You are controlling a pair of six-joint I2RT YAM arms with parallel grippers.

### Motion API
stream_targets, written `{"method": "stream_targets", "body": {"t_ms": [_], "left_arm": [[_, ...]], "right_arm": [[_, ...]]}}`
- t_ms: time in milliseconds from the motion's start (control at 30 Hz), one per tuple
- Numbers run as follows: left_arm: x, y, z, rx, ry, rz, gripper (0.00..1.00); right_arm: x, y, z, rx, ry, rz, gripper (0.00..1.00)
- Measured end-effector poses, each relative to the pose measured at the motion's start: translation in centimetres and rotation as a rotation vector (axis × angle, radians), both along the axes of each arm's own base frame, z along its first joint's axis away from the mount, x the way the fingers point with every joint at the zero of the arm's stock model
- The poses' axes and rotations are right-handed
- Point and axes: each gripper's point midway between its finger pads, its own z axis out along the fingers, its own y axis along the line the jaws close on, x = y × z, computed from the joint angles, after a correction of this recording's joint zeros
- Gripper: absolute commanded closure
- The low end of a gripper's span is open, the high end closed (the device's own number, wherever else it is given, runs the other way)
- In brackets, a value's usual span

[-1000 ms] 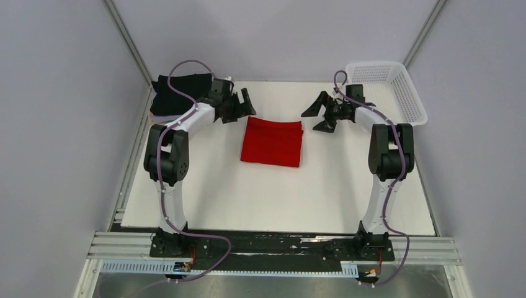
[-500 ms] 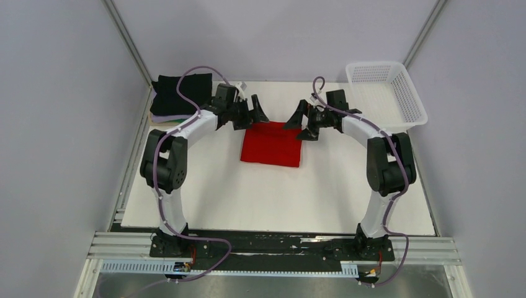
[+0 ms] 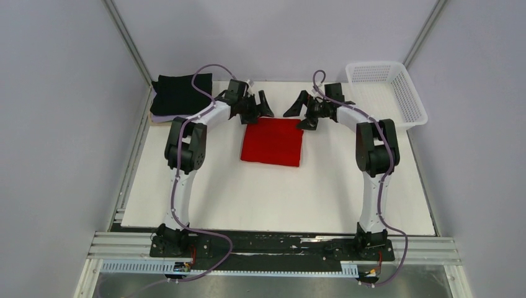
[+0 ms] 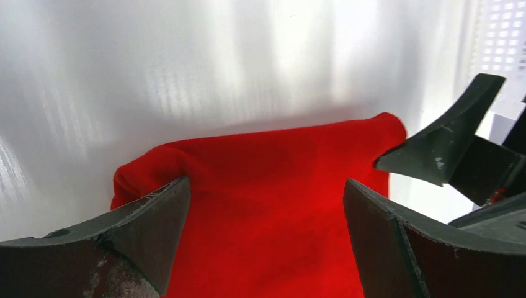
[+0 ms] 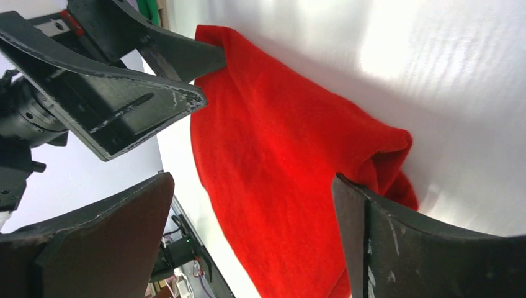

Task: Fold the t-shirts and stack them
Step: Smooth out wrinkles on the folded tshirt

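Observation:
A red t-shirt (image 3: 273, 141) lies folded into a rectangle at mid-table. My left gripper (image 3: 258, 107) hovers open at its far left corner, and my right gripper (image 3: 299, 115) hovers open at its far right corner. In the left wrist view the red t-shirt (image 4: 267, 155) fills the gap between the spread fingers of the left gripper (image 4: 265, 186), with nothing pinched. The right wrist view shows the red t-shirt (image 5: 279, 143) under the open right gripper (image 5: 254, 183). A folded black t-shirt (image 3: 181, 93) tops a stack at the far left, a pale one (image 3: 161, 119) peeking out beneath.
A white mesh basket (image 3: 403, 93) stands at the far right corner of the white table (image 3: 279, 198). The two grippers sit close together, and the left gripper's fingers (image 5: 124, 93) show in the right wrist view. Grey walls enclose the table.
Both arms have swung inward from the sides to the far edge of the red t-shirt. The right gripper's jaws stayed open. The shirt has not moved.

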Motion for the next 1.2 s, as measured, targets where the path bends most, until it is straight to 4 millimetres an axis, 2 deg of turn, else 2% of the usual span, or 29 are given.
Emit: {"method": "stream_targets", "body": {"t_ms": [67,200,367,467,733,867,1000,1067,1133,1200], "left_arm": [[0.1,0.1,-1.6,0.008,0.033,0.005,0.0],[0.2,0.1,-1.6,-0.007,0.041,0.011,0.0],[-0.5,0.6,-1.8,0.001,0.037,0.033,0.0],[-2.4,1.3,-1.8,0.01,0.061,0.037,0.0],[-10.0,2.6,-1.8,0.079,0.14,0.023,0.0],[-11.8,3.8,-0.4,0.122,0.133,0.047,0.0],[-13.4,5.2,3.1,0.144,0.061,0.082,0.0],[-14.3,5.9,4.9,0.146,0.02,0.1,0.0],[-15.4,6.6,5.9,0.152,-0.004,0.115,0.0],[-16.2,7.2,5.8,0.165,-0.002,0.123,0.0]], "right_arm": [[0.4,-0.1,-0.9,0.002,0.021,-0.013,0.0],[0.1,-0.2,-3.4,0.006,0.093,-0.033,0.0],[-0.2,-0.4,-3.6,0.022,0.092,-0.056,0.0],[-1.1,-0.4,-3.6,0.012,0.091,-0.064,0.0],[-7.3,0.3,-3.0,-0.079,0.124,-0.061,0.0],[-8.6,0.0,-1.3,-0.121,0.094,-0.079,0.0],[-9.2,-1.4,2.8,-0.143,-0.014,-0.143,0.0],[-10.0,-2.6,5.3,-0.154,-0.086,-0.191,0.0],[-10.9,-3.8,7.2,-0.163,-0.143,-0.241,0.0],[-12.1,-5.2,8.3,-0.18,-0.184,-0.291,0.0]]}}
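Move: The folded red t-shirt lies just under both open grippers, its middle about 8 cm back, 4 cm right and 3 cm below the left hand. From the right hand it is some 7 cm back, 8 cm left and 5 cm below. The stack of folded shirts sits roughly 26 cm left and 6 cm ahead of the left hand; the white basket is about 30 cm right and 9 cm ahead of the right hand. Down first, about 2 cm with the left hand and 3–4 cm with the right, bringing the wide-open fingers onto the far part of the red t-shirt. Both then sweep level towards the base, dragging the cloth back some 8–11 cm. Finally they rise off it and part to either side, still drawing back, the right wrist turning clockwise. ##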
